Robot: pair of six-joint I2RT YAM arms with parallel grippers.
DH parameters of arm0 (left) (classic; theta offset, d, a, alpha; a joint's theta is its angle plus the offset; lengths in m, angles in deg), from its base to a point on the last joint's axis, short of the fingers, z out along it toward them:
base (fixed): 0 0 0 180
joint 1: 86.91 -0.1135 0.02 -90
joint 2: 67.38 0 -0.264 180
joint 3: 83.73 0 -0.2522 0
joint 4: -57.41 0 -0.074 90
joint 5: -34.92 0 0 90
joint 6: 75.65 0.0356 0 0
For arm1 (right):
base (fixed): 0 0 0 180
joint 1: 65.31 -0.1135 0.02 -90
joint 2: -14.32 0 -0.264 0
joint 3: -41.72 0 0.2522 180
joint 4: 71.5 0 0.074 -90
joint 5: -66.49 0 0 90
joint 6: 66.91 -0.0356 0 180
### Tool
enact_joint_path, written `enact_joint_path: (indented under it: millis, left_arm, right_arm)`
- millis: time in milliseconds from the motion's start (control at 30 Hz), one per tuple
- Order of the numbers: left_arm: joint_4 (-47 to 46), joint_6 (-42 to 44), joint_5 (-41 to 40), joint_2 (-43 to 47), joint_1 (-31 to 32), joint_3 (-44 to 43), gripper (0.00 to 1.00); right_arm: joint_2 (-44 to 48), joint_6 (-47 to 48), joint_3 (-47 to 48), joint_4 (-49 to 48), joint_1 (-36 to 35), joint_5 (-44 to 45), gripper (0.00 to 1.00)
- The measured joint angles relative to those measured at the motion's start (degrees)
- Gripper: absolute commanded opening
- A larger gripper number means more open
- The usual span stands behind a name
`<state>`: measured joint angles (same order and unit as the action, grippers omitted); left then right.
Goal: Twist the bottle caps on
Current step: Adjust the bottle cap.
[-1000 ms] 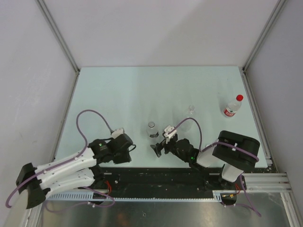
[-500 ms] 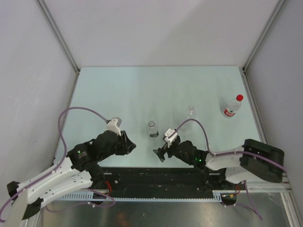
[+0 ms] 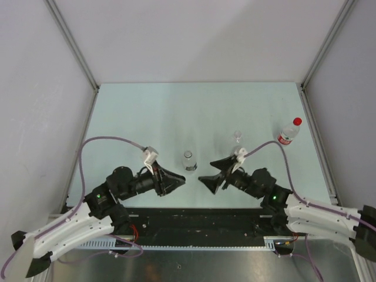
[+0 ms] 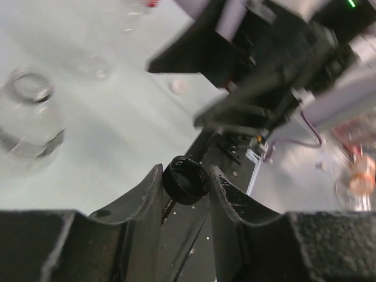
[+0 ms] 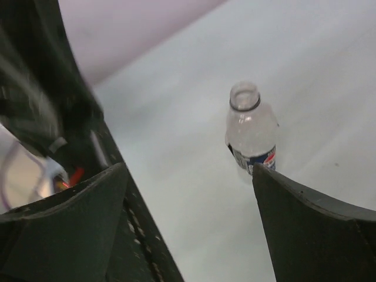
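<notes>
My left gripper (image 4: 186, 176) is shut on the black bottle cap (image 4: 186, 180), pinched by its sides at the fingertips, open side toward the camera. From above, the left gripper (image 3: 180, 178) sits just below the open middle bottle (image 3: 188, 160). My right gripper (image 3: 207, 171) faces it from the right, open and empty. The right wrist view shows that bottle (image 5: 251, 132) uncapped, beyond the wide jaws (image 5: 189, 170). A second uncapped clear bottle (image 3: 237, 138) stands farther back. The labelled bottle (image 3: 286, 135) at the far right carries the red cap (image 3: 297, 121). A small whitish disc (image 4: 177, 87), perhaps a cap, lies on the table.
The pale table (image 3: 147, 117) is bounded by metal rails and grey walls on three sides. A black base strip (image 3: 194, 220) with cabling runs along the near edge, short of both grippers. Purple cables loop over each arm.
Both arms have stretched forward and risen, and their grippers now face each other below the middle bottle. The left has kept the black cap. The right jaws have stayed wide.
</notes>
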<state>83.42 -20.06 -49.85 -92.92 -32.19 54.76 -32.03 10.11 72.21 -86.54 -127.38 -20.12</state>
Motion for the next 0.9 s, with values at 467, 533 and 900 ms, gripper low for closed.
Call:
enact_joint_path:
  millis: [467, 533, 900]
  left_arm:
    - [-21.3, 36.9, 33.7, -3.9, 0.0, 4.7, 0.21]
    - [-21.4, 41.6, 34.5, -3.9, 0.0, 5.1, 0.21]
    - [-21.4, 55.9, 34.3, -6.6, 0.0, 5.4, 0.20]
  right_arm:
    - [1.9, -26.5, 0.0, -6.7, 12.8, -28.9, 0.84]
    - [1.9, -27.5, 0.1, -7.3, 12.9, -30.9, 0.83]
    - [-2.8, -26.5, 3.1, -10.8, 10.9, -34.3, 0.65]
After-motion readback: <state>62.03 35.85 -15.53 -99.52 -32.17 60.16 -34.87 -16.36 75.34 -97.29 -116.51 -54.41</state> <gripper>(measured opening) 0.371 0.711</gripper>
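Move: My left hand holds the black cap; the right hand's open fingertips are about 9 cm to its right, 3 cm farther out and 3 cm lower. From my right hand the cap lies some 9 cm left, 3 cm back and 3 cm higher. The uncapped labelled bottle stands about 8 cm ahead of the right hand, 5 cm left and 10 cm below; a clear bottle stands 13 cm ahead, 15 cm right and 8 cm below. I bring both hands together in front of the labelled bottle. My left keeps its pinch on the cap, drawing back about 6 cm and rightward 4, then easing slightly forward, while it rolls strongly and swings clockwise to point straight right. My right rises 6 cm and draws back 5, swinging some 25 degrees counter-clockwise to face the cap, its wide-open fingers starting to close. ##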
